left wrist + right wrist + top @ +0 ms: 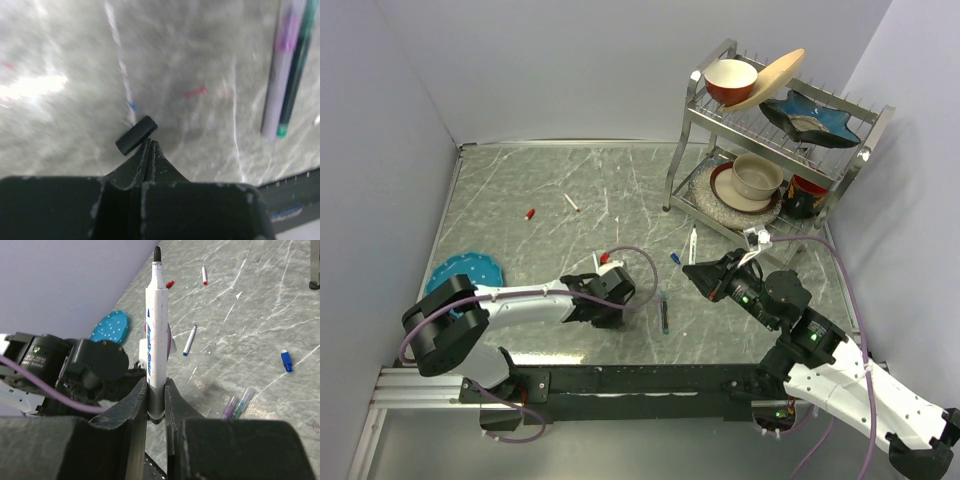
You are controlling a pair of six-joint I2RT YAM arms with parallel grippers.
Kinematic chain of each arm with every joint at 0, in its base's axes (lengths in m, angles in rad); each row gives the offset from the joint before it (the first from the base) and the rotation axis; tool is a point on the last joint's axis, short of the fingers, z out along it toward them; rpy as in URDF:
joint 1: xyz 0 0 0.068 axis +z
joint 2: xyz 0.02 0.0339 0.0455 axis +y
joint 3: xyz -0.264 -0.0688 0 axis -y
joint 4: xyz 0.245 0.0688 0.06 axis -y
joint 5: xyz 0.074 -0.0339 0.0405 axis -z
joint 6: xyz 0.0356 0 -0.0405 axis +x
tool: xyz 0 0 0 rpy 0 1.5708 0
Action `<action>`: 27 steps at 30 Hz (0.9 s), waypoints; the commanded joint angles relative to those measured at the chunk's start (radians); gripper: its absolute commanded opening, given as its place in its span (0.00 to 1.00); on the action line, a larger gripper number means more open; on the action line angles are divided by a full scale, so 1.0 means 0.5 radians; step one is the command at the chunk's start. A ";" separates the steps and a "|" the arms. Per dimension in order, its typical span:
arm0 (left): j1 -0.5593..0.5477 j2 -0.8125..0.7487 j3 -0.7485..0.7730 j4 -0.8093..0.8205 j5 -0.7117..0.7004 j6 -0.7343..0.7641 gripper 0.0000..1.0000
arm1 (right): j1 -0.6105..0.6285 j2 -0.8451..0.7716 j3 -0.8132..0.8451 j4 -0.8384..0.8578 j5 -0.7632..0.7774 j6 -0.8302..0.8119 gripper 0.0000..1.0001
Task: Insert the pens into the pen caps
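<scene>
My right gripper (156, 386) (693, 266) is shut on the lower barrel of a white pen (156, 325) (693, 244), whose bare black tip points away from the jaws. My left gripper (150, 143) (608, 305) is shut and low over the table, with nothing between its fingers. A black pen cap (136, 135) lies crosswise right at its fingertips. A purple pen (281, 70) and a dark teal pen (299, 65) (663, 312) lie side by side between the arms. On the table are a blue-tipped pen (190, 340), a blue cap (286, 360) (675, 258), a red-tipped pen (571, 202) and a red cap (530, 213).
A metal dish rack (840, 170) with bowls and plates stands at the back right. A teal plate (465, 270) lies by the left wall. Purple cable (645, 262) loops above the left wrist. Walls close in the table on the left and the back.
</scene>
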 commanded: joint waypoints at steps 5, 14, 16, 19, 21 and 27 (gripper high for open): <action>0.216 -0.078 0.036 0.010 -0.166 0.169 0.01 | -0.005 -0.079 -0.001 0.023 0.047 -0.004 0.00; 0.332 -0.317 0.079 -0.103 -0.163 0.454 0.30 | -0.005 -0.082 0.009 0.033 0.044 -0.017 0.00; 0.366 -0.324 0.103 -0.103 -0.135 0.558 0.42 | -0.005 -0.079 0.005 0.039 0.041 -0.014 0.00; 0.375 -0.281 0.186 -0.116 -0.123 0.764 0.51 | -0.005 -0.085 -0.004 0.045 0.032 -0.008 0.00; 0.375 -0.204 0.293 -0.128 -0.040 0.865 0.54 | -0.005 -0.106 -0.007 0.045 0.038 -0.008 0.00; 0.375 0.093 0.545 -0.300 -0.012 1.105 0.56 | -0.005 -0.171 0.021 -0.010 0.062 -0.029 0.00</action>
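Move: The black cap lies just past the left hand's shut fingertips, about 2 cm ahead, 1 cm to the left and 1 cm lower. The white pen with the blue end is roughly 17 cm ahead of that hand and 6 cm to its left; the purple and green pens lie side by side some 13 cm to its right, 3 cm ahead. From the right hand, holding the white marker, the cap is about 22 cm left, 3 cm back and 25 cm below. Forward and slightly left, close over the table, the left hand first runs some 4 cm with its shut fingertips pushing the black cap along. It then climbs about 6 cm clear of the cap while still going forward, tipping its fingers forward and spreading them to about half open, and finally veers back right with a small clockwise turn. The right hand keeps its grip on the marker. ##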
